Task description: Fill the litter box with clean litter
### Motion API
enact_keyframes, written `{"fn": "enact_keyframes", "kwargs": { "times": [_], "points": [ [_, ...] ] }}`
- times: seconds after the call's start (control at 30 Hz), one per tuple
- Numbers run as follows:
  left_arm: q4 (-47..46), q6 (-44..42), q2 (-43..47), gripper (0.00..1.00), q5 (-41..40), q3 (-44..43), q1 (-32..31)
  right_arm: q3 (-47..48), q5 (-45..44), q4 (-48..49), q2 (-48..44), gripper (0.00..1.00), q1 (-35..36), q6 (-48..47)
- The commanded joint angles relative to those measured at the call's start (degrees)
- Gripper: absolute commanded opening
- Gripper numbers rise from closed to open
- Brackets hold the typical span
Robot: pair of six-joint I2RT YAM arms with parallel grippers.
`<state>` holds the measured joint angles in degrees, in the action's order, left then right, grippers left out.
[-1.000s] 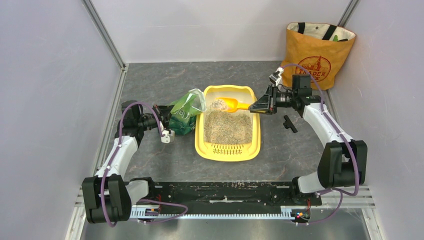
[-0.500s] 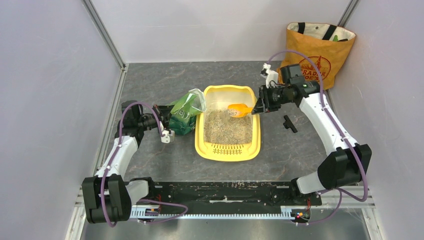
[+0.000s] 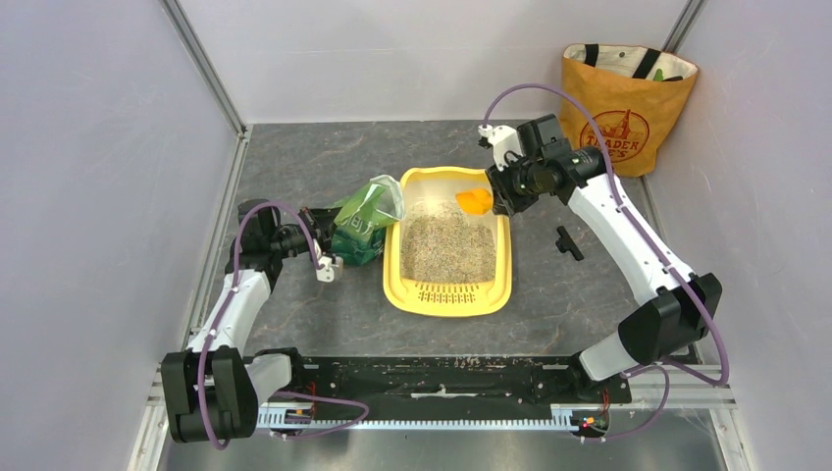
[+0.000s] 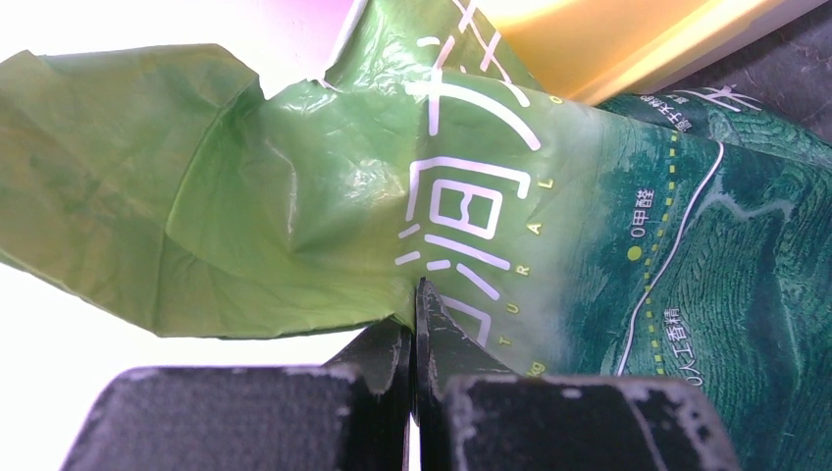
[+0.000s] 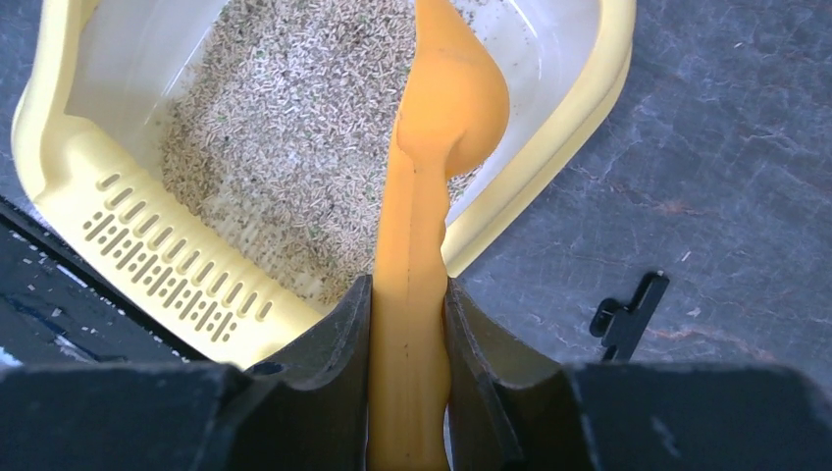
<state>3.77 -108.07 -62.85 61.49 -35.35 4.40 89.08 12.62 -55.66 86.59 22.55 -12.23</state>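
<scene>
The yellow litter box stands mid-table with its slotted grate at the near end. Grey-beige clean litter covers much of its pale floor, and shows in the right wrist view. My right gripper is shut on the handle of the orange scoop, holding it tipped over the box's far right corner; the scoop runs up between my jaws. My left gripper is shut on the crinkly green litter bag, whose open mouth leans on the box's left rim. The bag fills the left wrist view.
An orange tote bag stands at the far right corner. A small black clip lies on the table right of the box, also in the right wrist view. Walls enclose the table on three sides.
My right arm has twisted almost in place, turning the scoop over the box's far end; the litter it carried is out of the scoop and lies in the box. The left arm has not moved.
</scene>
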Motion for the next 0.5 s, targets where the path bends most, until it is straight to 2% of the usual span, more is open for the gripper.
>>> {"fn": "enact_keyframes", "kwargs": {
  "times": [0.0,0.1,0.2,0.27,0.37,0.47],
  "points": [
    [-4.03,2.14,2.53,0.02,0.79,0.95,-0.22,2.84,4.68,-0.29,-3.38,0.00,-0.49,0.00],
    [-4.03,3.28,3.45,0.02,0.13,1.41,-0.19,3.37,10.41,2.44,-5.32,0.00,-3.37,6.57],
    [-5.04,4.93,4.07,0.02,-0.28,1.90,-0.23,2.89,15.45,6.71,-6.50,0.00,-11.56,16.07],
    [-5.57,5.68,4.24,0.02,-0.48,2.19,-0.18,1.26,15.61,10.06,-8.20,0.00,-15.42,19.26],
    [-5.83,6.01,4.31,0.02,-0.53,2.38,-0.19,-2.91,11.78,15.80,-12.17,0.00,-19.45,24.47],
    [-6.61,6.56,4.18,0.02,-0.54,2.50,-0.19,-7.44,2.02,18.05,-14.64,0.00,-21.23,27.45]
  ]
}}
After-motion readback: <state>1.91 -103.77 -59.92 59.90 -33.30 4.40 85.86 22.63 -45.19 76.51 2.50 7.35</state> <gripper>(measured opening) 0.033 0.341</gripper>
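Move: The right hand holds the scoop over the litter box's far right part. The tote bag it heads towards stands about 22 cm to its right and 15 cm farther out. From the same hand, the litter box's middle is about 9 cm left, 7 cm back and 14 cm below, and the black clip about 14 cm right and 8 cm back. From the left hand, the tote bag is roughly 49 cm right and 17 cm ahead. Right hand carries scoop about 8 cm right and about 7 up, from litter box towards tote bag, turning clockwise. ##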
